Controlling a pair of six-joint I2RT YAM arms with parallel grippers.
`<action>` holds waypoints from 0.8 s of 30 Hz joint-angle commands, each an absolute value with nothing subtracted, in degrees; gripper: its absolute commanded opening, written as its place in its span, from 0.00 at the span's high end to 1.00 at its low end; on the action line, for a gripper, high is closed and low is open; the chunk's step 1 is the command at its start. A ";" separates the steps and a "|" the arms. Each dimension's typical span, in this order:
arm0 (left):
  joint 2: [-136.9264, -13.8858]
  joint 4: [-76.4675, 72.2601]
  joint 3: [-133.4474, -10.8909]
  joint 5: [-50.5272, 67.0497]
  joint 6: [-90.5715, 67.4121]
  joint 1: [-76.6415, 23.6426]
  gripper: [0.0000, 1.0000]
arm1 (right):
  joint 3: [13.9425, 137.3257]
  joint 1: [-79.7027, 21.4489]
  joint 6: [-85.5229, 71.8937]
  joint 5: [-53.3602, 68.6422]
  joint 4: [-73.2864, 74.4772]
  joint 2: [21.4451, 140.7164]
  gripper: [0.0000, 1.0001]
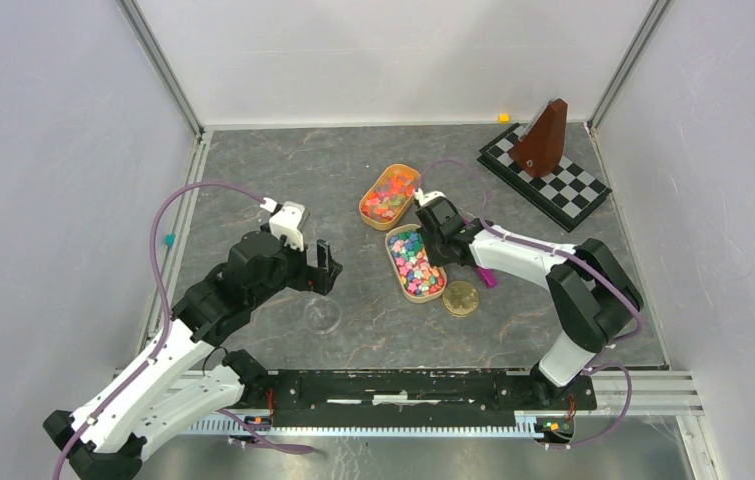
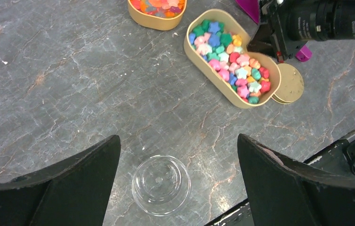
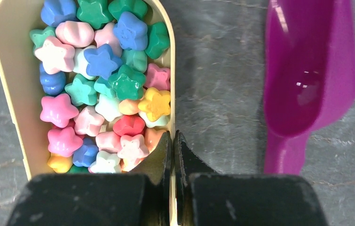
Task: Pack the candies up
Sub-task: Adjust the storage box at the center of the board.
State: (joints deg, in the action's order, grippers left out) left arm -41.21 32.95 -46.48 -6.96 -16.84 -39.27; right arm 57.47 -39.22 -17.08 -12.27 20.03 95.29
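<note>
The candies are small star-shaped sweets in pink, blue, green, yellow and white, filling a tan oval tray. My right gripper is shut on the tray's right wall, one finger among the candies and one outside. From above, the same tray lies mid-table with the right gripper at its right rim. A purple scoop lies empty on the table beside it. My left gripper hangs open above a clear round cup, holding nothing.
A second tan tray of candies lies farther back. A round gold lid sits by the near end of the held tray. A chessboard with a brown wedge-shaped object stands at the back right.
</note>
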 commanded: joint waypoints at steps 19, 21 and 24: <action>-38.23 37.08 -46.41 -10.74 -20.00 -39.38 0.00 | 67.13 -29.68 -35.85 -23.31 15.85 100.05 1.00; -38.09 37.04 -46.42 -10.96 -19.95 -39.42 0.00 | 68.63 -29.25 -35.80 -23.27 15.92 101.37 1.00; -38.02 37.09 -46.49 -11.14 -19.95 -39.38 0.00 | 70.71 -28.92 -35.26 -23.27 16.54 103.17 1.00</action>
State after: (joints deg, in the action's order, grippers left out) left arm -38.46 37.63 -46.48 -10.26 -18.06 -39.27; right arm 65.14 -29.47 -33.32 -21.17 19.40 102.08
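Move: The right hand is already shut on the storage box's right rim, with the box's middle about 4 cm to its left, 2 cm back and 2 cm below. The gummy candy box stands some 13 cm ahead and 9 cm left. The purple scoop's middle lies about 3 cm ahead and 8 cm right, and the gold lids 9 cm back and 7 cm right. From the left hand, the storage box is roughly 5 cm ahead, 18 cm right and 19 cm below. Keeping its pinch on the right rim, the right hand carries the storage box forward nearly 8 cm and about 5 cm to the right, away from the gold lids and in between the gummy candy box and the purple scoop, its height almost unchanged. All the while it turns the box clockwise, some 30 degrees in all, the rightward part fading towards the end so that it finishes going nearly straight forward, while the empty, open left hand eases back and left by about 2 cm, away from the box. ##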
